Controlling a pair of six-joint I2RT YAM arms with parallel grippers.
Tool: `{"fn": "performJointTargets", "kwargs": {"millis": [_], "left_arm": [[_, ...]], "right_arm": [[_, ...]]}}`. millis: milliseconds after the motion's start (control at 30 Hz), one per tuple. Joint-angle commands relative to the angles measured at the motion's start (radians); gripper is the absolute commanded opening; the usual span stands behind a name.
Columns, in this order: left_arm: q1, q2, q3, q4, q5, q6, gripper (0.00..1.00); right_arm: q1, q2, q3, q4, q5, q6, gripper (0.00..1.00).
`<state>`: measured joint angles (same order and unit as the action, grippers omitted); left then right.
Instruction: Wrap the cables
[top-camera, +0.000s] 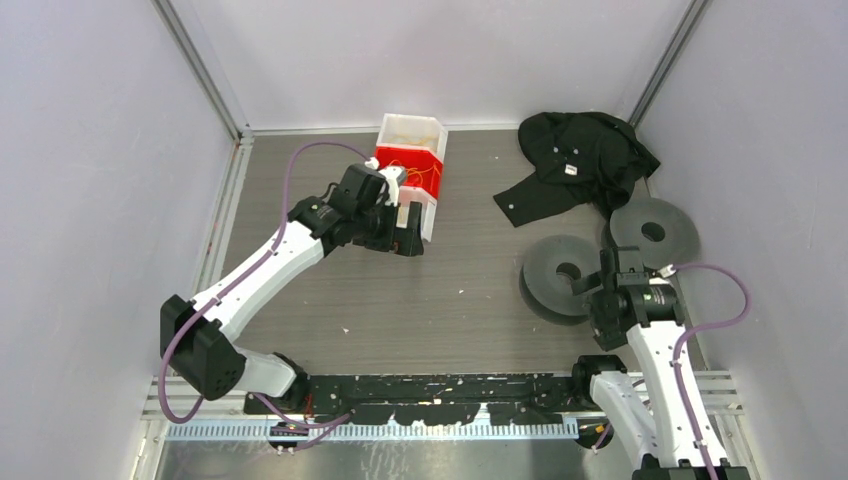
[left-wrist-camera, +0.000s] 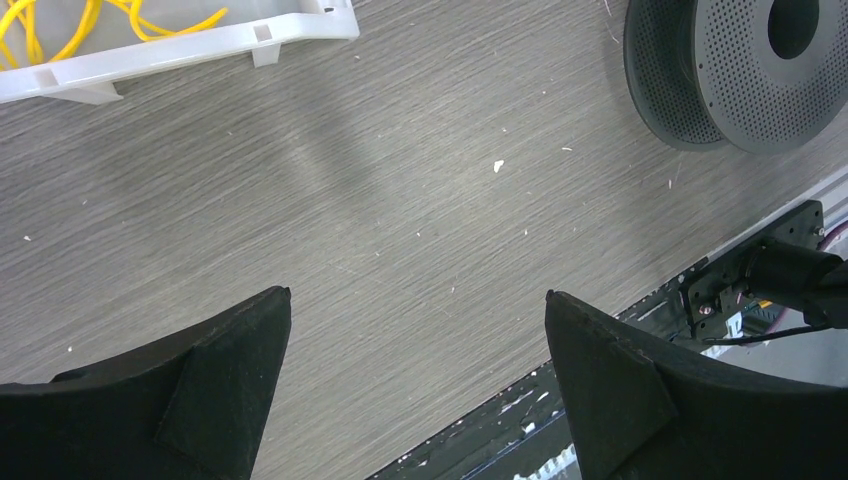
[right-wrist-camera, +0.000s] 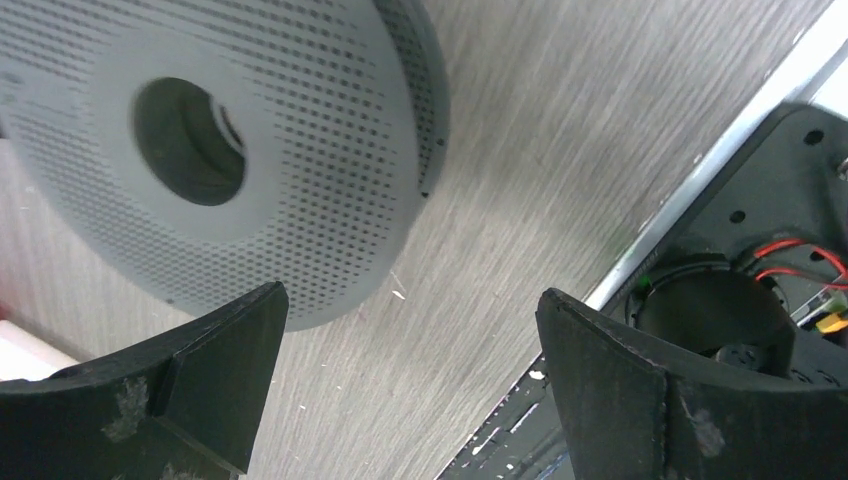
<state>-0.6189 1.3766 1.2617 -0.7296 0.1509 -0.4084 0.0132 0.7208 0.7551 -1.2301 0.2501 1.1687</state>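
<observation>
The cables (top-camera: 424, 176) are thin yellow cords lying in loose loops inside a row of white and red bins, at the back centre-left of the table. In the left wrist view the cables (left-wrist-camera: 58, 20) show at the top left corner, behind a white bin's rim (left-wrist-camera: 180, 48). My left gripper (top-camera: 404, 241) hovers just in front of the bins, open, and in its own view (left-wrist-camera: 418, 300) only bare table lies between its fingers. My right gripper (top-camera: 600, 278) hangs open over the near edge of a dark grey spool (right-wrist-camera: 250, 160), holding nothing (right-wrist-camera: 412, 300).
Two dark grey perforated spools lie flat on the right, one nearer (top-camera: 558, 276) and one farther (top-camera: 655, 231). A crumpled black cloth (top-camera: 580, 158) sits at the back right. Grey walls close in three sides. A black rail (top-camera: 440, 388) runs along the near edge.
</observation>
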Motion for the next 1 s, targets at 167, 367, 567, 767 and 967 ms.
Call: {"fn": "performJointTargets", "kwargs": {"millis": [167, 367, 567, 767, 967], "left_arm": [[-0.004, -0.016, 0.033, 0.035, 0.031, 0.017, 1.0], [-0.006, -0.017, 0.031, 0.03, 0.036, 0.02, 1.0], [-0.016, 0.006, 0.038, 0.037, 0.051, 0.013, 1.0], [-0.034, 0.032, 0.054, 0.038, 0.056, 0.011, 1.0], [-0.052, 0.056, 0.075, 0.028, 0.061, 0.013, 1.0]], "right_arm": [[0.001, -0.105, -0.274, 0.368, -0.187, 0.078, 0.99], [0.0, -0.257, -0.418, 0.578, -0.213, 0.16, 1.0], [0.0, -0.338, -0.421, 0.624, -0.151, 0.146, 0.99], [-0.001, -0.389, -0.417, 0.681, -0.101, 0.152, 1.0], [0.001, -0.41, -0.369, 0.662, -0.045, 0.135, 0.96]]}}
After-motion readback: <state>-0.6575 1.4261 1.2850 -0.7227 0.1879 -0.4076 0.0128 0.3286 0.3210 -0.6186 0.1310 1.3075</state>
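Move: From the right hand, the near spool's middle lies about 9 cm ahead, 8 cm to the left and some 6 cm below. The far spool is roughly 20 cm ahead and 12 cm to the right, and the black jacket some 34 cm ahead and 4 cm left. From the left hand, the near spool lies around 35 cm to the right, 8 cm back and 15 cm lower. Open right hand dips, rises and reaches forward about 7 cm, tilting up to straddle the near spool's rim. ##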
